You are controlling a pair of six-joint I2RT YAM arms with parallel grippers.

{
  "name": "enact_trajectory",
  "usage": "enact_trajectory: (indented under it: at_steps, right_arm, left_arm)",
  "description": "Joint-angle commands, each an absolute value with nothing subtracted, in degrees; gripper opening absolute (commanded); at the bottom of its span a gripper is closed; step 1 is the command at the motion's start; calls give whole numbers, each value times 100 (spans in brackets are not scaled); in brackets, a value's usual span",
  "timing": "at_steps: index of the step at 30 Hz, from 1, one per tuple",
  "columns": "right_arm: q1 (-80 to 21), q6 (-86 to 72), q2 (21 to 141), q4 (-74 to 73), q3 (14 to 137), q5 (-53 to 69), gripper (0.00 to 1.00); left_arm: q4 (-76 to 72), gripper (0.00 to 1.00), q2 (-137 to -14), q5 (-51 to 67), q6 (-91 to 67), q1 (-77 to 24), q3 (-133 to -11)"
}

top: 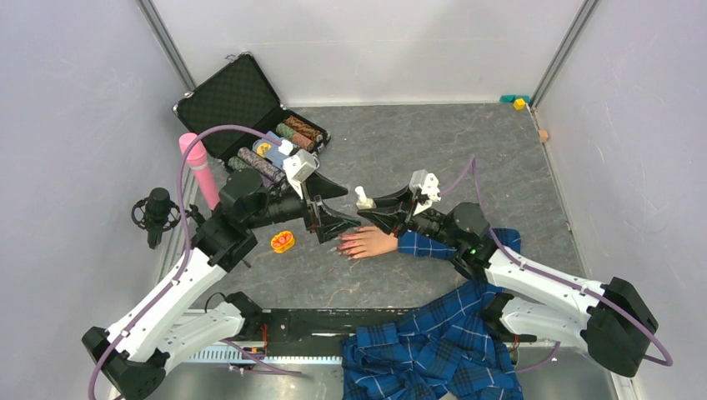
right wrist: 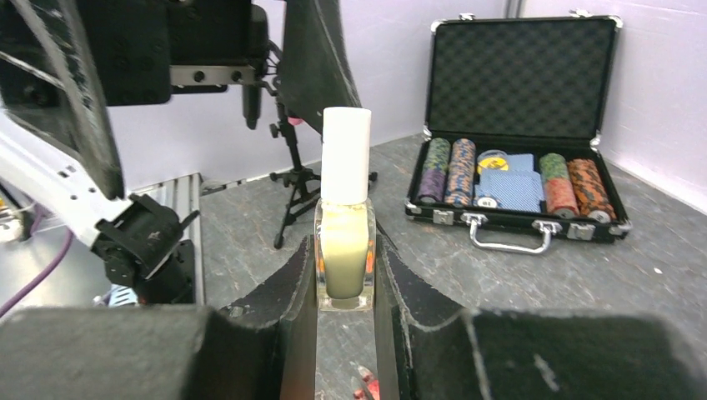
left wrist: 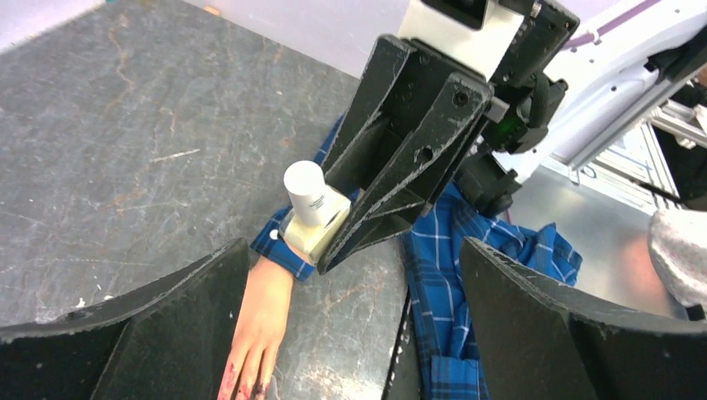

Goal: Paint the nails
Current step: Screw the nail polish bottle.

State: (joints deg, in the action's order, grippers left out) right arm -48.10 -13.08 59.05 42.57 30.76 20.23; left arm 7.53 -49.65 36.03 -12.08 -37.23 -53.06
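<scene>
The flesh-coloured mannequin hand [top: 368, 242] lies flat on the grey table, its blue plaid sleeve [top: 421, 244] pointing right. Its reddish-pink nails [top: 341, 248] point left; they also show in the left wrist view [left wrist: 230, 379]. My right gripper [top: 373, 212] is shut on a small clear bottle with a white cap [right wrist: 344, 225] and holds it upright high above the table. My left gripper [top: 348, 208] is wide open and empty. It hovers over the fingers and faces the bottle [top: 364, 198].
An open black case with poker chips [top: 242, 108] stands at the back left. A pink cylinder [top: 198, 169] and a small black stand [top: 157, 212] are at the left edge. An orange object [top: 283, 242] lies left of the hand. A plaid shirt [top: 433, 346] is bunched at the front.
</scene>
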Motion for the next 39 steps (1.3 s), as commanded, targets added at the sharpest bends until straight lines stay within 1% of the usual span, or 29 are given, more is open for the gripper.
enact_trajectory:
  at_steps: [1, 5, 8, 15, 21, 22, 25, 28, 34, 36, 39]
  right_arm:
    - [-4922, -946, 6002, 4211, 3388, 1455, 0]
    - [-5161, -712, 6157, 3979, 3523, 880, 0]
    - [-5378, -483, 6313, 3707, 3700, 474, 0]
    - [-5624, -282, 6547, 3556, 3888, 117, 0]
    - [-5676, -199, 6679, 3427, 4003, 35, 0]
    - [-5680, -202, 6689, 3407, 4016, 35, 0]
    - [-5691, -176, 6702, 3368, 4036, 35, 0]
    - [-5695, -166, 6693, 3357, 4034, -96, 0]
    - [-5702, -176, 6682, 3349, 4034, -134, 0]
    - [-5704, -193, 6673, 3349, 4030, -138, 0]
    - [-5704, -203, 6661, 3357, 4025, -136, 0]
  left_arm:
    - [110, 100, -4866, 3341, -1658, -3576, -5171]
    - [102, 99, -5074, 3065, -2011, -3429, -5179]
    - [167, 96, -5355, 3179, -2229, -3295, -5275]
    - [192, 82, -5585, 3319, -2408, -3219, -5309]
    - [151, 53, -5595, 3375, -2413, -3208, -5291]
    - [151, 52, -5609, 3388, -2417, -3208, -5291]
    - [158, 51, -5651, 3432, -2426, -3208, -5300]
    - [167, 49, -5684, 3437, -2432, -3212, -5309]
    - [189, 48, -5726, 3494, -2426, -3211, -5326]
    - [190, 45, -5734, 3513, -2426, -3206, -5326]
    - [197, 45, -5771, 3528, -2432, -3205, -5335]
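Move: The white cap of the nail polish bottle stands about 3 cm ahead of the left hand's open fingers and 3 cm to their right, about level with them. The glass bottle below it is some 3 cm ahead, 4 cm right and 4 cm lower. The mannequin hand lies roughly 4 cm ahead, 4 cm right and 30 cm down. From the right hand, which already holds the bottle, the cap is straight up by about 4 cm and 1 cm left. The left fingers come around the cap and narrow from wide open to about half, without clamping it; whether a pad touches it can't be seen. That hand goes forward about 5 cm and then also down 3 to 4 cm, its wrist tilting some 15 degrees. The right hand, still pinching the bottle, brings it down, forward and left to meet them, its fingers dipping towards level and turning slightly clockwise. ##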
